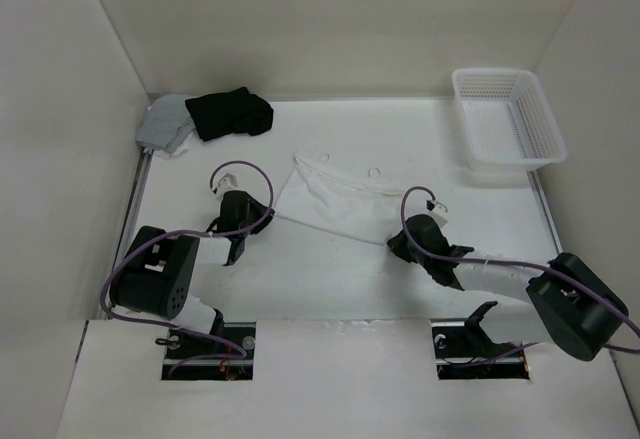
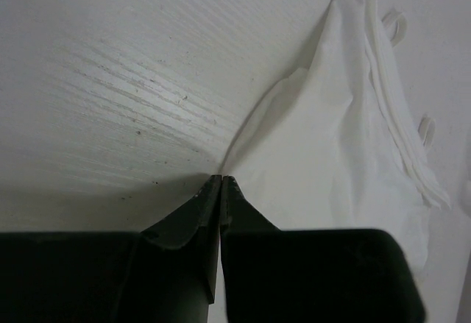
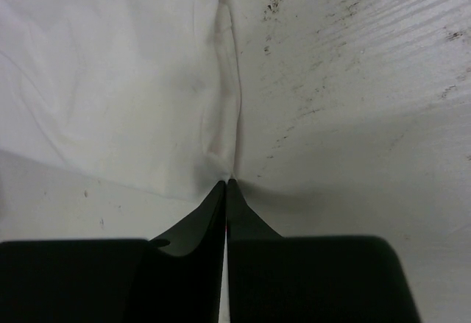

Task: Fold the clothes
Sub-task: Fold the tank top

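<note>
The clothes (image 1: 335,196), a thin white camisole, lie spread flat in the middle of the table with the narrow straps (image 1: 322,158) toward the back. My left gripper (image 1: 270,213) sits low at the near left corner of the clothes (image 2: 331,161). Its jaws are shut, and the cloth's corner runs straight into the tips of the left gripper (image 2: 221,178). My right gripper (image 1: 394,243) is at the near right corner. In the right wrist view the clothes (image 3: 110,80) gather into a pinched ridge that ends in the shut right gripper (image 3: 229,182).
A black garment (image 1: 232,112) and a grey garment (image 1: 165,125) lie bunched in the far left corner. A white plastic basket (image 1: 508,117) stands at the far right. White walls close the table in on the left, back and right.
</note>
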Robot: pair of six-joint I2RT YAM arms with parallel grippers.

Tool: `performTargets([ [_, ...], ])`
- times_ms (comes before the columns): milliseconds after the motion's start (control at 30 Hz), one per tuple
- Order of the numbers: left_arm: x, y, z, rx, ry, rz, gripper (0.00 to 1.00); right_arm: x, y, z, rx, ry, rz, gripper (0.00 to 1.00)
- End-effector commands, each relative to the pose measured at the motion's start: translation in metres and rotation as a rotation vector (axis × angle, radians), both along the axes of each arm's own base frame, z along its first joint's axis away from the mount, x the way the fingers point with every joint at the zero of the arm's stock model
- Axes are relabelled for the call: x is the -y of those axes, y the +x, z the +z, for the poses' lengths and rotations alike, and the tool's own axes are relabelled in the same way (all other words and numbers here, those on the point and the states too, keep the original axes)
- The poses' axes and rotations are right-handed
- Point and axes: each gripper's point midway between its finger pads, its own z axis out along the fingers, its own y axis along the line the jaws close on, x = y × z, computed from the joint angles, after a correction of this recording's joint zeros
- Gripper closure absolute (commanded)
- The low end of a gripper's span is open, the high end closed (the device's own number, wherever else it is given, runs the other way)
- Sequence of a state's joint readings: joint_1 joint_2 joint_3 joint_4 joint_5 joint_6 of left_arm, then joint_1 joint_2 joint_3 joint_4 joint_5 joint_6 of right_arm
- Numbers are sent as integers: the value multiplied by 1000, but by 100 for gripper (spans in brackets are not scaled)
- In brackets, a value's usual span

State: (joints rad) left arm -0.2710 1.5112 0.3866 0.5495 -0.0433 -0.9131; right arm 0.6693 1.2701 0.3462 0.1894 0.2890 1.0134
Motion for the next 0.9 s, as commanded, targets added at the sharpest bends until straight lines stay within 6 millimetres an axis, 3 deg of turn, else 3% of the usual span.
performTargets([
  [0, 8, 3, 32, 97, -52, -21, 100, -4, 8, 18, 56, 2, 12, 98],
  [133, 6, -9, 68, 162, -77, -24, 100, -11, -9, 44, 102, 19, 61, 99],
  [267, 1, -33, 125, 261, -90, -29, 100, -5, -38, 94, 178, 12, 107, 99],
  [400, -16, -72, 190, 371, -94, -8, 100, 18, -69, 152, 251, 14, 128, 99],
  [500, -26, -111, 225, 421, -113, -8, 100, 26, -92, 188, 279, 43, 175, 99],
  [700, -42, -165, 252, 435, -150, 1, 100, 14, -131, 234, 289, 161, 309, 99],
  [800, -48, -165, 245, 414, -113, 20, 100, 2, -133, 231, 294, 139, 343, 97],
  [867, -45, -154, 228, 370, -91, 20, 100, -5, -119, 219, 302, 69, 326, 97],
])
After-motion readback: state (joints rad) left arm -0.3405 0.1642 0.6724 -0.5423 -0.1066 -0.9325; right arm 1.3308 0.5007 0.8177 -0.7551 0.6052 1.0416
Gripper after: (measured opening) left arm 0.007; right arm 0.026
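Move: Both closed grippers already pinch the two near corners of the tank top, which lies doubled and flat on the table. Its middle lies about 13 cm right and 5 cm ahead of the left hand, and roughly 10 cm left and 13 cm ahead of the right hand, just below both. The left strap loop sticks out some 17 cm ahead and 10 cm right of the left hand; the right loop is about 21 cm ahead and 3 cm left of the right hand. Up and then increasingly back, fast and together, both hands raise the pinched edge of the tank top by some 25 cm while drawing it about 15 cm towards the bases, easing off and dipping slightly at the end. The left fingers tilt up to nearly level; the right hand tips up less and turns about 20 degrees counter-clockwise. Both stay shut on the cloth, the left edging outwards late. ##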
